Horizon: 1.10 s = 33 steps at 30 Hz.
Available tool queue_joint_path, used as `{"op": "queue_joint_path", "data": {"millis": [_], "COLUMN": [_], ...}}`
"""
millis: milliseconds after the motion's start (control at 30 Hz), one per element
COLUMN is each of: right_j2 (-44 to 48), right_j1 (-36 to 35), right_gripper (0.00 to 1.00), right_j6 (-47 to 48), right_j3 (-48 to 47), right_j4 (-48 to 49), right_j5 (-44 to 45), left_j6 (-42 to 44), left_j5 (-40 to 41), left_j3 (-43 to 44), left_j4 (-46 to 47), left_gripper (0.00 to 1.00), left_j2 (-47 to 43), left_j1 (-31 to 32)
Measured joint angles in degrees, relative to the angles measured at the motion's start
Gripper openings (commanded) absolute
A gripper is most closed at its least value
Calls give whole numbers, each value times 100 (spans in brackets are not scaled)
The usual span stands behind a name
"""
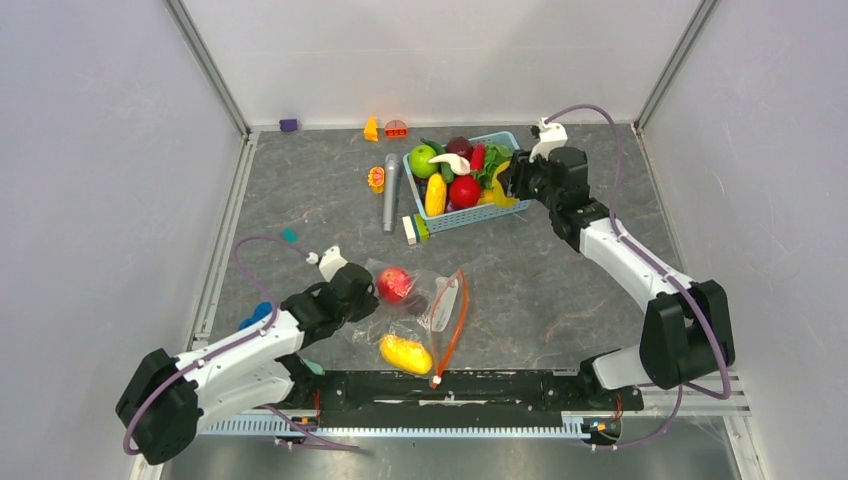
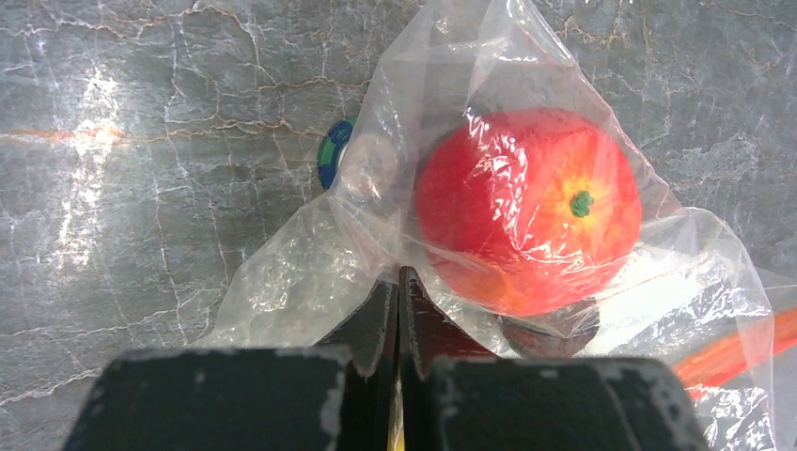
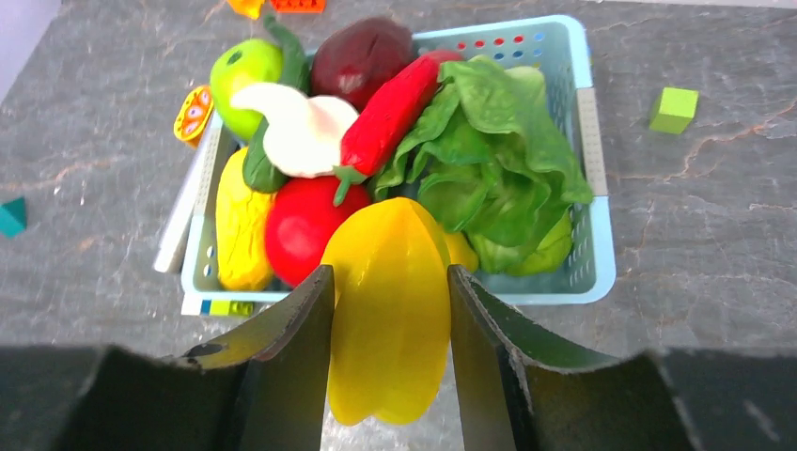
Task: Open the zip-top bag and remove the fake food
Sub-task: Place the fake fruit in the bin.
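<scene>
The zip-top bag (image 1: 432,318) lies near the front edge, its orange zip strip (image 1: 453,325) on the right side. Inside it I see fake food: a red fruit (image 1: 394,283), a dark maroon one (image 1: 416,304) and a yellow-orange piece (image 1: 405,353). My left gripper (image 1: 366,297) is shut on the bag's clear plastic (image 2: 310,272) just beside the red fruit (image 2: 526,209). My right gripper (image 3: 390,272) is at the basket's near edge, shut on a yellow ridged fake fruit (image 3: 390,329) that fills the gap between its fingers.
The light-blue basket (image 3: 601,235) holds a green apple (image 3: 242,68), lettuce (image 3: 498,160), a white piece, a red pepper and other produce. A grey cylinder (image 1: 391,192) lies left of it. Small toys sit along the back wall, and a green cube (image 3: 674,109) lies right of the basket.
</scene>
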<state>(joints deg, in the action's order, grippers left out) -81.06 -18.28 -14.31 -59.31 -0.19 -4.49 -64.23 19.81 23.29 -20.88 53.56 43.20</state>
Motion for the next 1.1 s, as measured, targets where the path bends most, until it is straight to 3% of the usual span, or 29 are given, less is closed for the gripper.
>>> {"op": "queue_joint_path", "data": {"millis": [267,567,833,1100], "right_j2": [-98,-651,-1346,-1685], "right_j1": [131,131,120,13], "right_gripper": [13,13,15,17], "right_j6": [-417,-588,-485,-24], "right_j3": [1578,1816,1838,1840], "right_j4": [2933,5007,5939,6096], "right_j5": [160,262,321,328], "left_j6": [90,179,181,181], "left_j5": [2,-46,-63,-66], "left_j3": [201,354,356,356], "left_j4": [-11,-4,-11,-15], "left_gripper": [2,2,2,2], "left_j2": [345,579,579,579], "left_j1": [0,0,0,-2]}}
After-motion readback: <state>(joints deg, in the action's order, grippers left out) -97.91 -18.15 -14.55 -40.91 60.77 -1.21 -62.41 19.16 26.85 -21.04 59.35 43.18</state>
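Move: The bin that the held yellow pepper is meant for has its middle about 12 cm ahead of the right hand, 5 cm to its left and some 16 cm below. Inside, the lemon sits roughly 8 ahead and 2 left, the red tomato 8 ahead and 7 left, the lettuce 15 ahead and 1 right, all some 12 to 14 cm lower. From the left hand the bin is about 31 cm ahead and 19 to its right, level in height. The yellow pepper, still gripped between the right fingers, is carried forward about 5 cm towards the middle of the bin. It dips, bobs back up, then sinks to end some 3 cm lower, while the wrist tilts the fingertips up about 25 degrees to nearly level and rolls its left side up slightly; the fingers keep their hold. ##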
